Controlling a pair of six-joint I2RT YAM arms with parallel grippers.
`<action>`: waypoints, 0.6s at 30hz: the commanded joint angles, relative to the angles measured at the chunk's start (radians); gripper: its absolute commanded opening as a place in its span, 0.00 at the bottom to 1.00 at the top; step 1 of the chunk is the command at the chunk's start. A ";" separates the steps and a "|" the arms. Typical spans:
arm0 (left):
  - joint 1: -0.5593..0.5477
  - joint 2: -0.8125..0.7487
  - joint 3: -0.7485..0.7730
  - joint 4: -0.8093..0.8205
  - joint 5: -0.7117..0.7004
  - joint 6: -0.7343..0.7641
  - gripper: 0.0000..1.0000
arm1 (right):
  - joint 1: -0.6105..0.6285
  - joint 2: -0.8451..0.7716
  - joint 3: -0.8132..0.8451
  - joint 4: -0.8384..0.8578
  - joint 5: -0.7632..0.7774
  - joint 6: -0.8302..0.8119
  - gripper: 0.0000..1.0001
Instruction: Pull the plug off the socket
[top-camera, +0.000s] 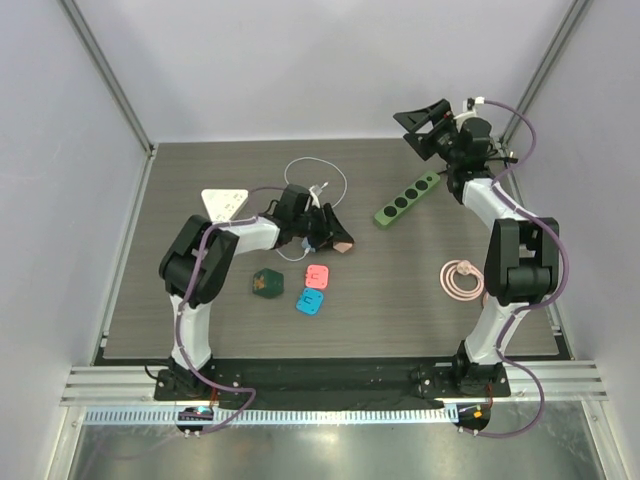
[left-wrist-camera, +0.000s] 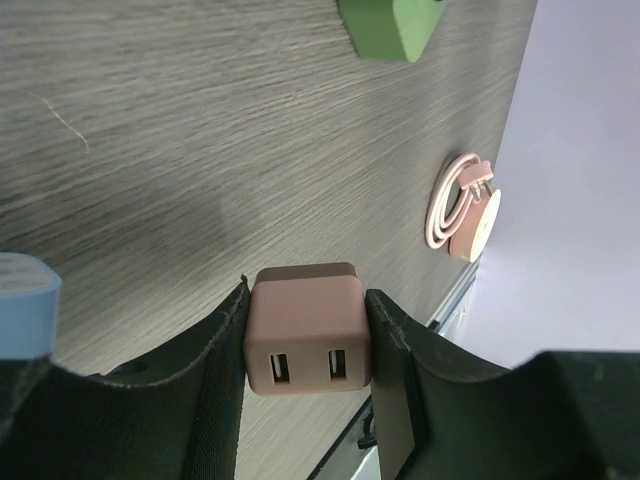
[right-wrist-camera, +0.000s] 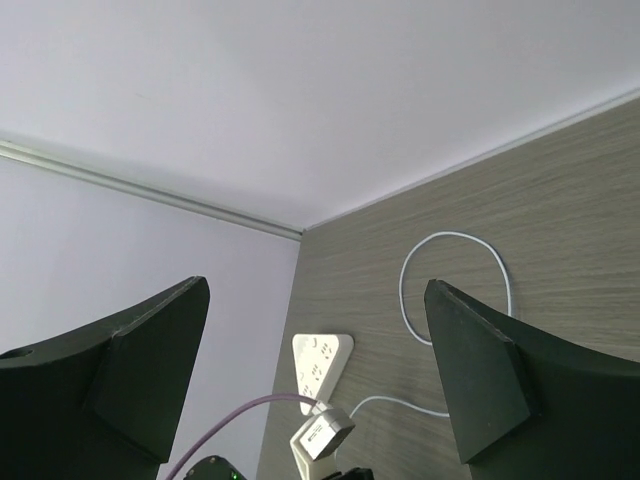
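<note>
A dusty-pink cube plug (left-wrist-camera: 305, 325) with two USB slots sits squeezed between the black fingers of my left gripper (left-wrist-camera: 306, 292). From above, that left gripper (top-camera: 335, 232) lies low at the table's middle with the pink plug (top-camera: 343, 241) at its tip. The green socket strip (top-camera: 407, 199) lies apart from it, to the right and further back. Only a green corner of the strip (left-wrist-camera: 390, 25) shows in the left wrist view. My right gripper (top-camera: 425, 122) hangs raised over the far right corner, open and empty (right-wrist-camera: 316, 288).
A white triangular socket block (top-camera: 225, 203) lies at the back left, with a looped white cable (top-camera: 318, 180) and a white charger (right-wrist-camera: 322, 435) near it. A dark green piece (top-camera: 266, 283), a pink adapter (top-camera: 318, 276) and a blue adapter (top-camera: 309, 302) lie mid-table. A coiled pink cable (top-camera: 461, 279) rests at the right.
</note>
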 joint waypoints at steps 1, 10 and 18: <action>0.005 0.033 0.026 0.068 0.048 -0.064 0.20 | -0.013 -0.037 -0.027 0.100 -0.045 0.045 0.95; 0.007 -0.002 0.037 -0.019 -0.019 -0.012 0.47 | -0.015 -0.028 -0.032 0.124 -0.061 0.071 0.95; 0.040 -0.094 0.037 -0.112 -0.085 0.035 0.89 | -0.006 -0.023 -0.026 0.138 -0.074 0.082 0.96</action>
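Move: The left hand still grips the pink plug; the bare table where it is to be put down lies straight below, about 4 cm under the hand. The blue plug is some 7 cm to the left of this hand and 2 cm ahead, the red plate 8 cm back and 6 cm left, the middle of the green power strip roughly 15 cm ahead and 18 cm right. From the right hand the same spot is about 19 cm back, 16 cm left and 25 cm down. The left hand lowers the pink plug almost straight down, about 2.5 cm, onto the clear patch of table between the blue plug and the green power strip. Low down, its fingers spread from their grip to nearly wide open and let go of the plug, and as they part the hand lifts again by some 2 cm and draws slightly to the left, back off the plug, with the fingers still slanting down to the right. ##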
